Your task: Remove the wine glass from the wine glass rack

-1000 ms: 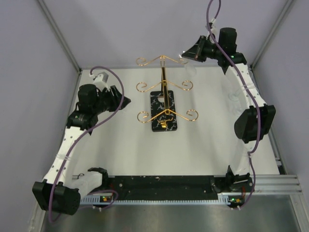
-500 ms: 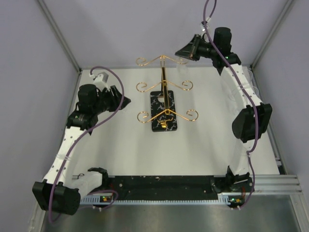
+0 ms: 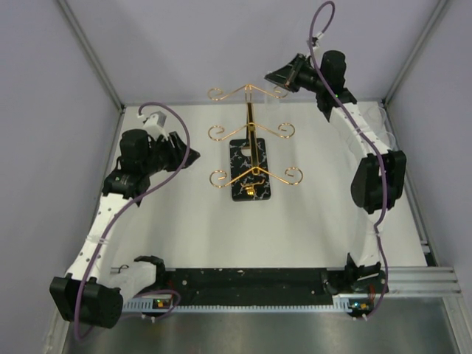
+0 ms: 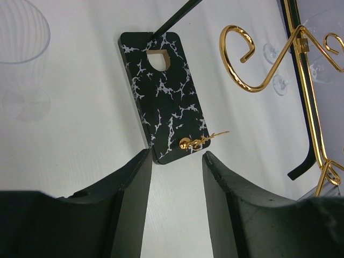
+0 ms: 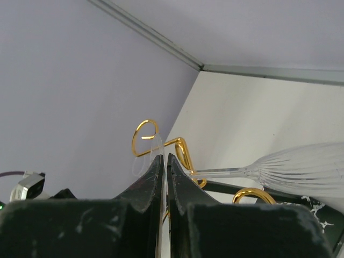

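The wine glass rack, gold wire on a black white-veined base, stands mid-table. My right gripper is high at the rack's top right arm, shut on the thin clear foot of the wine glass. In the right wrist view the foot is pinched edge-on at my gripper, beside a gold scroll end. The stem and ribbed bowl run off to the right. My left gripper is open and empty, left of the base, with the jaws pointing at it.
A clear ribbed glass stands on the table left of the base in the left wrist view. More clear glass pieces show beyond the gold arm. Grey walls close the back and both sides.
My right arm has moved slightly left along the rack's top arm, carrying the glass foot in its jaws. The left arm has not moved.
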Tool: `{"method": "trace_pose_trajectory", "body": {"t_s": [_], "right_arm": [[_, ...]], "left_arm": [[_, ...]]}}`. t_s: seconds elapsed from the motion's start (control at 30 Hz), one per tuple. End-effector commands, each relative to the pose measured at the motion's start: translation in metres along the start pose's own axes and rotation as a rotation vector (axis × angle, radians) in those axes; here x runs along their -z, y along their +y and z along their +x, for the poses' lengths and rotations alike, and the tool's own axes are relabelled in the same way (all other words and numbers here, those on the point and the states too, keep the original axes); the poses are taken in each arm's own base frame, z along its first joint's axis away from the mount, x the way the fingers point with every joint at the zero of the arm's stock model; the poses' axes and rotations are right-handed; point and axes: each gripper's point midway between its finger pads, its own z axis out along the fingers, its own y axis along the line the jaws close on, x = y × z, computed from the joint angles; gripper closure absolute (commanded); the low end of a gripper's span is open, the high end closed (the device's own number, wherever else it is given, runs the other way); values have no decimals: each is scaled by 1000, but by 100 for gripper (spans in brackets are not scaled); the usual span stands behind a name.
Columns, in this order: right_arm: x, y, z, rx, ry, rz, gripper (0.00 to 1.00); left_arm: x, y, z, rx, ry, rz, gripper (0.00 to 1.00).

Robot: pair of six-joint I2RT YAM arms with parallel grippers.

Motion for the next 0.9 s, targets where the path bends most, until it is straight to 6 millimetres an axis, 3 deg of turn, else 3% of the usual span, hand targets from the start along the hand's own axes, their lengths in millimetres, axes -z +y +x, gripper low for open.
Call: {"method": "trace_pose_trajectory", "body": {"t_s": [0.0,0.23,0.4,0.7,0.87], "right_arm": [[7,22,-34,63,-147,-33,100],[37,8,-61,63,-280,40,100],[58,3,-71,72,-331,70,100],[89,2,-65,86,-376,113,100],[113,21,-58,116,-396,150,100]], "left_arm": [[3,-6,-8,-32,-43,24,52],[3,-5,-8,-31,-47,21,52],[2,-4,-7,-29,-43,22,52],[1,-4,-9,-31,-47,19,52],[5,-8,-13,-37,-53,22,52]]}}
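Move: The right hand, pinching the wine glass by the stem near its foot with the bowl hanging down, is by the rack's far end: the far right curl lies about 2 cm back, 4 cm right and 5 cm lower, the middle right curl about 17 cm back, 5 cm right and 6 cm lower. The standing glasses are some 40 cm right, 10 cm back and 26 cm down; from the idle left hand, about 69 cm right, 13 cm ahead and 17 cm down. The right hand carries the hanging wine glass round the outer side of the rack's far right curl, first forward and down by 2 to 3 cm each, then mostly to the right, away from the rack and towards the standing glasses, about 10 cm rightward in all. While swinging right it draws back and rises again, ending close to its starting height, and the wrist turns clockwise some 20 degrees as the shut fingers keep their pinch on the stem. ##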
